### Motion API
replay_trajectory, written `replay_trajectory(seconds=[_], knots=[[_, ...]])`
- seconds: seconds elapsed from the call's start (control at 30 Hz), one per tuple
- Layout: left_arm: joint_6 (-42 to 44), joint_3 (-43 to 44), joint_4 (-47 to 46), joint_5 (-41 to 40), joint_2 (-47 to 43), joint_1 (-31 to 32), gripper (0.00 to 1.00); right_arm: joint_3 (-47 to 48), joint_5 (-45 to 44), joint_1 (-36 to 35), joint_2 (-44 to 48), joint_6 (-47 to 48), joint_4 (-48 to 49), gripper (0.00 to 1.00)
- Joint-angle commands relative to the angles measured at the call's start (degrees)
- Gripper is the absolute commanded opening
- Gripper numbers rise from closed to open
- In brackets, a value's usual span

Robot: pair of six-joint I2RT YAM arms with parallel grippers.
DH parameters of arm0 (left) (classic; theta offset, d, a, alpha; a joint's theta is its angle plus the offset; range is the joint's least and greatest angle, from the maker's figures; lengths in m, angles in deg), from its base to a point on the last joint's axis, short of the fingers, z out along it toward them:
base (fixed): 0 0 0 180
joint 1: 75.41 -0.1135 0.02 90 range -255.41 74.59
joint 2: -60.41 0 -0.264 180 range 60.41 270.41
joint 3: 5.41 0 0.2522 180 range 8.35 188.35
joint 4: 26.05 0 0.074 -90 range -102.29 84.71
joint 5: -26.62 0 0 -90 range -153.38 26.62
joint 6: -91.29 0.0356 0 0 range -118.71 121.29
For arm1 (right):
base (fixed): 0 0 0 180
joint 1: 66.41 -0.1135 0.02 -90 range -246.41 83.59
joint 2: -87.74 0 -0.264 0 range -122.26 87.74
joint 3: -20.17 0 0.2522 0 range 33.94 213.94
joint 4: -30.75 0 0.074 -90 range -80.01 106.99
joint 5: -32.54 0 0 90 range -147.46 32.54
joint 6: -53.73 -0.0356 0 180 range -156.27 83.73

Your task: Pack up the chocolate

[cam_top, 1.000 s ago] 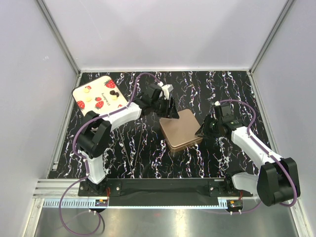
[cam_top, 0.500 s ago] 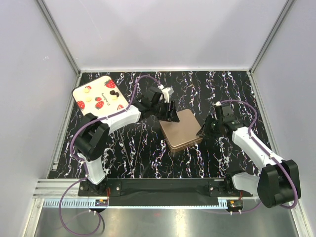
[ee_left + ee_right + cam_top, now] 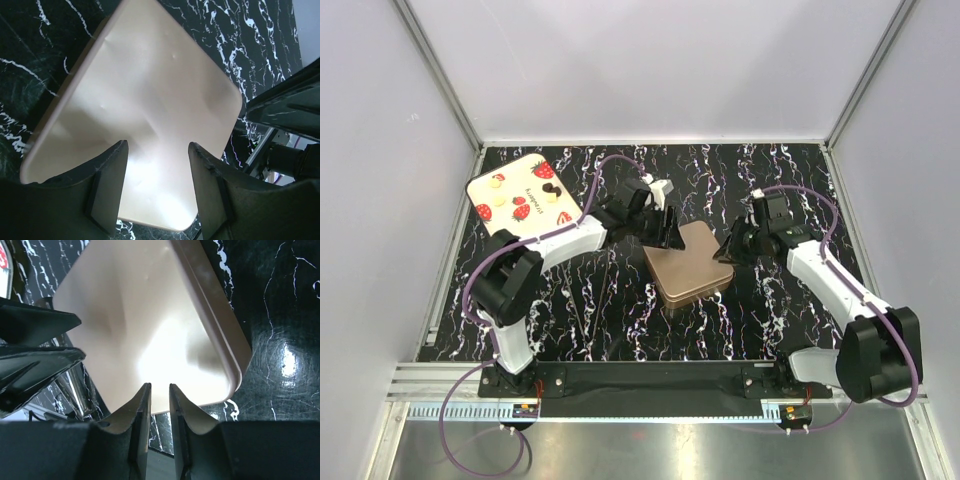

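Observation:
The chocolate shows as small pieces, one dark brown (image 3: 550, 187) and some cream-white (image 3: 499, 181), lying on a cream tray (image 3: 516, 170) printed with red strawberries at the far left. A flat rose-gold tin (image 3: 687, 265) lies mid-table. My left gripper (image 3: 665, 232) hovers at the tin's far left corner. In the left wrist view the left gripper (image 3: 157, 170) is open above the tin (image 3: 150, 100), holding nothing. My right gripper (image 3: 728, 250) stands at the tin's right corner. In the right wrist view the right gripper (image 3: 159, 390) shows a narrow empty gap over the tin (image 3: 140, 315).
Black marbled tabletop (image 3: 620, 320) with grey walls on three sides and a metal rail along the near edge. Purple cables loop over both arms. The left arm's fingers (image 3: 35, 355) show across the tin in the right wrist view.
My right gripper has shifted a little farther back along the tin's right corner. My left gripper has edged slightly toward the near side. The tin has stayed put.

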Motion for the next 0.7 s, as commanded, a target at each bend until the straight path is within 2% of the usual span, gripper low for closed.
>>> replay_trajectory(seconds=[0.0, 0.2, 0.37, 0.47, 0.67], knots=[[-1.32, -0.38, -4.56, 1.33, -1.85, 1.01, 0.56, -2.86, -0.12, -0.37, -0.14, 0.49, 1.01, 0.28], [-3.08, 0.15, -4.65, 2.91, -4.4, 1.71, 0.56, -5.69, -6.18, -0.29, 1.62, 1.46, -2.5, 0.27], [-1.34, 3.92, -0.09, -0.76, -6.51, 1.71, 0.57, -4.03, -7.51, -0.29, 3.29, 2.16, -4.79, 0.27], [0.6, 6.73, 3.87, -4.54, -5.55, 1.62, 0.57, -2.8, -7.07, -0.29, 3.56, 2.34, -4.62, 0.27], [0.79, 7.19, 5.73, -3.94, -4.4, 1.53, 0.57, -0.16, -0.14, -0.2, 3.91, 3.56, -0.93, 0.28]])
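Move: The closed chocolate box's lid lies under both hands. Its middle is about 5 cm back and 3 cm to the right of the left hand, some 2 cm below it. From the right hand, raised over the lid's near right corner, it is roughly 7 cm to the left, 1 cm back and 4 cm down. The strawberry tray is well off, about 35 cm left of the left hand and 11 cm farther out. The lid's near right corner is where the right hand comes down, nearly closed fingers first, sinking almost 4 cm while drawing back 3 cm and edging right along the rim, then easing up slightly. The left hand slides a little back and right over the lid, then lifts straight up about 5 cm, clear of the lid, its fingers still half open. ##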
